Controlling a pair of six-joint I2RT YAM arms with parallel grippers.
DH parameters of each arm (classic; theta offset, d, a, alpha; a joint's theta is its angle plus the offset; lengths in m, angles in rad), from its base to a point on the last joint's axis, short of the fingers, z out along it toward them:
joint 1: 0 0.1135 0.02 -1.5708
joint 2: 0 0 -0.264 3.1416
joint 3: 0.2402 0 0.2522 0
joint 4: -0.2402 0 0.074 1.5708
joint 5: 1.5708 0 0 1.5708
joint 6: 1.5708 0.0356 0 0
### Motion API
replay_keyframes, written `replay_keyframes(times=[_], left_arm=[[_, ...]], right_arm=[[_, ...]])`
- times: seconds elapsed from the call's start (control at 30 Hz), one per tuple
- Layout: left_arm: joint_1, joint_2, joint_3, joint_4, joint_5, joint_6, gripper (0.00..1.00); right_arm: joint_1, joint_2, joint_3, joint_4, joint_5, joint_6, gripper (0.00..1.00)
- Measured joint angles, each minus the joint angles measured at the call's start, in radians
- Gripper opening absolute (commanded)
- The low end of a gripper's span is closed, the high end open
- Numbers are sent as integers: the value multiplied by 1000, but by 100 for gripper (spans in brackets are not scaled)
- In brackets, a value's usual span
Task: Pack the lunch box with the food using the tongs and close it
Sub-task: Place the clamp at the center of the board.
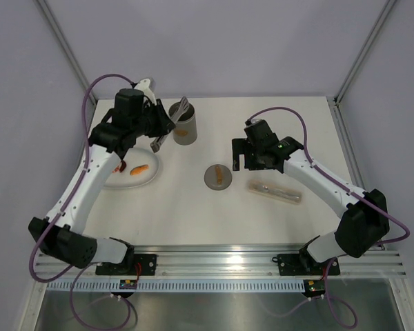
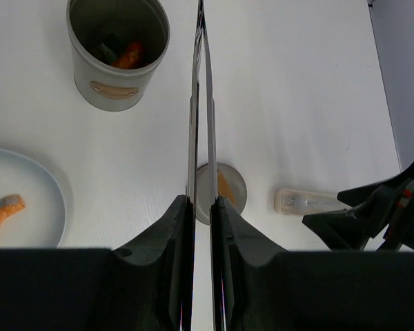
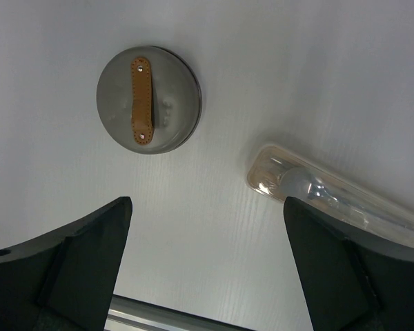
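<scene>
My left gripper [image 1: 161,132] is shut on the tongs [image 2: 194,110], whose two thin silver arms run forward and nearly meet at their tips. In the top view the tongs [image 1: 181,109] reach over the lunch box [image 1: 185,125], a grey canister standing open. In the left wrist view the lunch box [image 2: 117,58] has an orange piece of food [image 2: 130,55] inside. More food [image 1: 139,169] lies on the white plate [image 1: 148,181]. The grey lid [image 3: 149,100] with its tan strap lies flat on the table. My right gripper [image 3: 207,207] hangs open just right of the lid, holding nothing.
A flat tan packet in clear wrap [image 1: 274,192] lies right of the lid [image 1: 218,176], just this side of my right forearm. A red piece [image 1: 121,166] sits on the plate's left side, partly under my left arm. Frame posts stand at the back corners.
</scene>
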Motion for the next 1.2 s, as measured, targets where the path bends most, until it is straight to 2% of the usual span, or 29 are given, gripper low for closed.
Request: replay_keyframes(times=[0.23, 0.37, 0.53, 0.73, 0.97, 1.07, 1.1, 1.2], left_arm=[[-11, -201, -297, 11, -19, -6, 4], [-37, -244, -458, 11, -18, -30, 3], [-73, -245, -561, 43, -31, -52, 3], [-144, -214, -591, 85, -158, -55, 4], [-253, -155, -633, 145, -305, -62, 21], [-256, -135, -639, 145, -341, -67, 38], [-256, -126, -639, 145, -351, -69, 52], [-256, -105, -643, 144, -368, -77, 65]], right_arm=[[0, 0, 0, -6, 52, -9, 100], [0, 0, 0, -18, 75, -19, 100], [0, 0, 0, -21, 85, -26, 99], [0, 0, 0, -21, 96, -27, 100], [0, -28, -8, -22, 111, -27, 99], [0, -39, -12, -23, 114, -27, 99], [0, -40, -14, -23, 119, -27, 99], [0, -43, -21, -23, 127, -27, 100]])
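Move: The open patch of board meant for the clamp lies about 9 cm back from the left gripper, 1 cm to its left and some 28 cm below. From that patch, the grey lid sits roughly 16 cm to the right and 3 cm farther out; the cup stands about 21 cm farther out and 4 cm to the right; the plate is 17 cm to the left and 8 cm farther out. From the right hand, the patch is some 22 cm left, 3 cm back and 14 cm below. Bring the left gripper, still gripping the clamp, away from the cup and down some 20 cm to the patch between plate and lid: swing back about 9 cm early while sinking, then go almost straight down. Tip the fingers more downward, raise the hand's left side about 20 degrees, and start opening near the bottom. Let the empty, wide-open right hand drift about 2.5 cm right. ##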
